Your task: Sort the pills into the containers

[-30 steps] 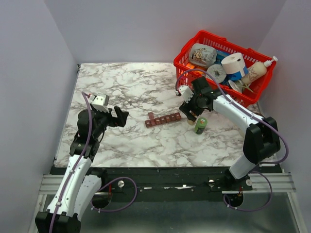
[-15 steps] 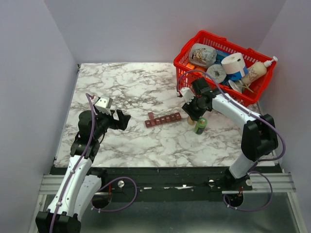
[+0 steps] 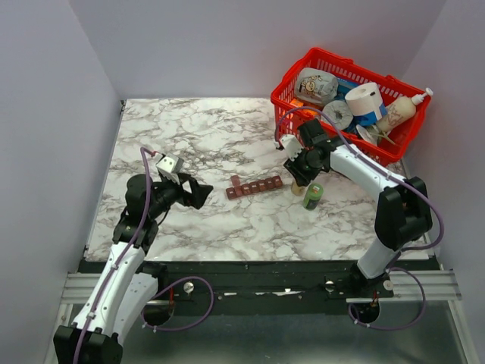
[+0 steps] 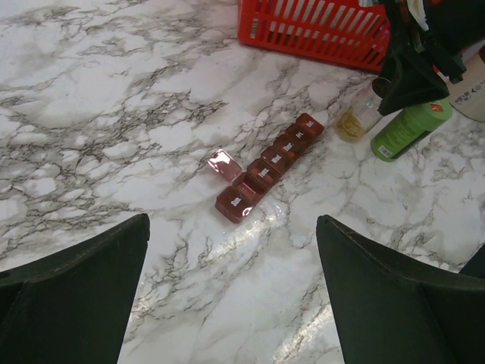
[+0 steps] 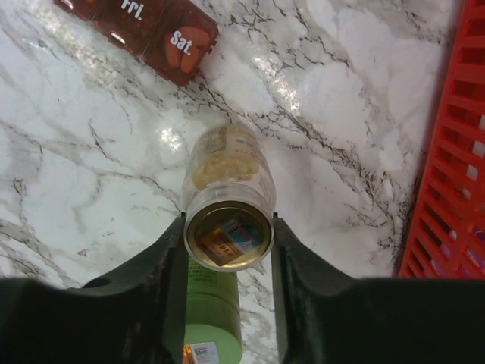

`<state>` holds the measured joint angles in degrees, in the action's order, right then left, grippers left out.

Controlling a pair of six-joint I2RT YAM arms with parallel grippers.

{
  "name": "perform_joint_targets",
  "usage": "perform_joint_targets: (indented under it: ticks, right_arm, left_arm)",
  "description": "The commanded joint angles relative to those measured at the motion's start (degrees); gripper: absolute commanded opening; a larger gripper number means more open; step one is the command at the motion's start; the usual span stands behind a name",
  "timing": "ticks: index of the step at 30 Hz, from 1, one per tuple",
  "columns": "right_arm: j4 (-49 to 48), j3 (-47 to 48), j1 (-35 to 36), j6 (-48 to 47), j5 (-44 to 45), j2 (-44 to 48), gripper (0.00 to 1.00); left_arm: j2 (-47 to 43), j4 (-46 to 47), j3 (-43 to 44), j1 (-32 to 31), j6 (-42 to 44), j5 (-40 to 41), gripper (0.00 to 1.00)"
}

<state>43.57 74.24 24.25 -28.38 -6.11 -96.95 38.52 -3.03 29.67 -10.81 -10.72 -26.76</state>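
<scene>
The containers, a dark red-brown organiser strip (image 3: 255, 186) (image 4: 271, 167) (image 5: 162, 32), lie mid-table with one lid near the left end flipped open. Right of the strip stands a small clear bottle (image 3: 297, 186) (image 4: 355, 123) (image 5: 228, 199) with pale yellow pills (image 5: 226, 161) inside. My right gripper (image 3: 298, 179) (image 5: 228, 236) is shut on the bottle's gold cap, a finger pressing each side. My left gripper (image 3: 198, 193) (image 4: 233, 221) hovers open left of the strip, nothing between its fingers.
A green bottle (image 3: 313, 195) (image 4: 408, 130) (image 5: 213, 315) stands just beside the clear one. A red mesh basket (image 3: 333, 57) (image 4: 318, 34) (image 5: 447, 152) full of items sits at the back right.
The right gripper's fingers have closed onto the small bottle's cap. The left gripper has moved right, closer to the organiser strip, staying open.
</scene>
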Motion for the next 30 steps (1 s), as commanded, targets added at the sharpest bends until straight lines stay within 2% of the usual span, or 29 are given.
perform_joint_targets:
  ticks: [1, 3, 6, 11, 12, 15, 20, 24, 30]
  right_arm:
    - [1.2, 1.7, -0.2, -0.4, -2.6, 1.1, 0.28]
    - [1.9, 2.0, -0.2, -1.6, -4.5, 2.5, 0.16]
    - [3.4, 2.8, -0.2, -3.7, -10.0, 5.6, 0.10]
    - [10.6, 5.7, -0.2, -9.2, -26.4, 11.4, 0.08]
    - [11.5, 6.1, 0.0, -9.8, -32.5, 12.4, 0.08]
    - [13.3, 6.0, 0.5, -10.6, -41.5, 15.6, 0.08]
    - [8.3, 4.3, 2.2, -5.9, -45.8, 19.5, 0.07]
    - [4.7, 3.5, 3.3, -3.1, -46.0, 20.4, 0.07]
    - [2.4, 1.3, 6.2, -2.3, -43.6, 20.5, 0.06]
  left_arm:
    - [-0.3, 4.3, -1.5, -1.5, 0.8, -5.0, 0.98]
    - [-0.9, 6.4, -2.9, -3.4, 1.1, -6.3, 0.98]
    - [-2.7, 9.7, -4.9, -7.9, 4.5, -6.5, 0.98]
    - [-2.9, 15.5, -6.5, -18.6, 14.7, -1.7, 0.99]
    - [-1.7, 16.5, -6.5, -20.5, 16.2, -0.4, 0.99]
    - [2.3, 19.5, -5.3, -27.1, 21.8, 5.3, 0.99]
    - [10.9, 24.9, -1.7, -35.3, 25.4, 12.5, 0.99]
    - [17.3, 27.8, 1.3, -39.5, 25.8, 15.8, 0.99]
    - [21.5, 28.4, 3.8, -43.4, 25.7, 19.9, 0.99]
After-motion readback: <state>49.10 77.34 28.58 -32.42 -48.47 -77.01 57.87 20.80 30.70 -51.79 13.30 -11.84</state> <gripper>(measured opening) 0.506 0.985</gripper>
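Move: The clear pill bottle, already pinched at its neck by the right fingers, is roughly 31 cm to the left hand's right, 8 cm ahead and 16 cm below it. The open left gripper thus lies some 31 cm left of the right hand, 8 cm back and 12 cm above. From the right hand, the brown pill organizer lies about 16 cm left, 1 cm ahead and 8 cm lower; the green bottle about 5 cm right, 5 cm back and 4 cm lower. Keeping its pinch on the neck, the right hand lifts the clear bottle about 16 cm while drawing back and left, turning some 50 degrees so its fingers and the bottle's base swing towards the left gripper. The left hand travels about 17 cm right and slightly back at steady height to meet the bottle, turning clockwise and tipping up, its fingers staying wide open around the bottle's lower end, with no touch evident. ##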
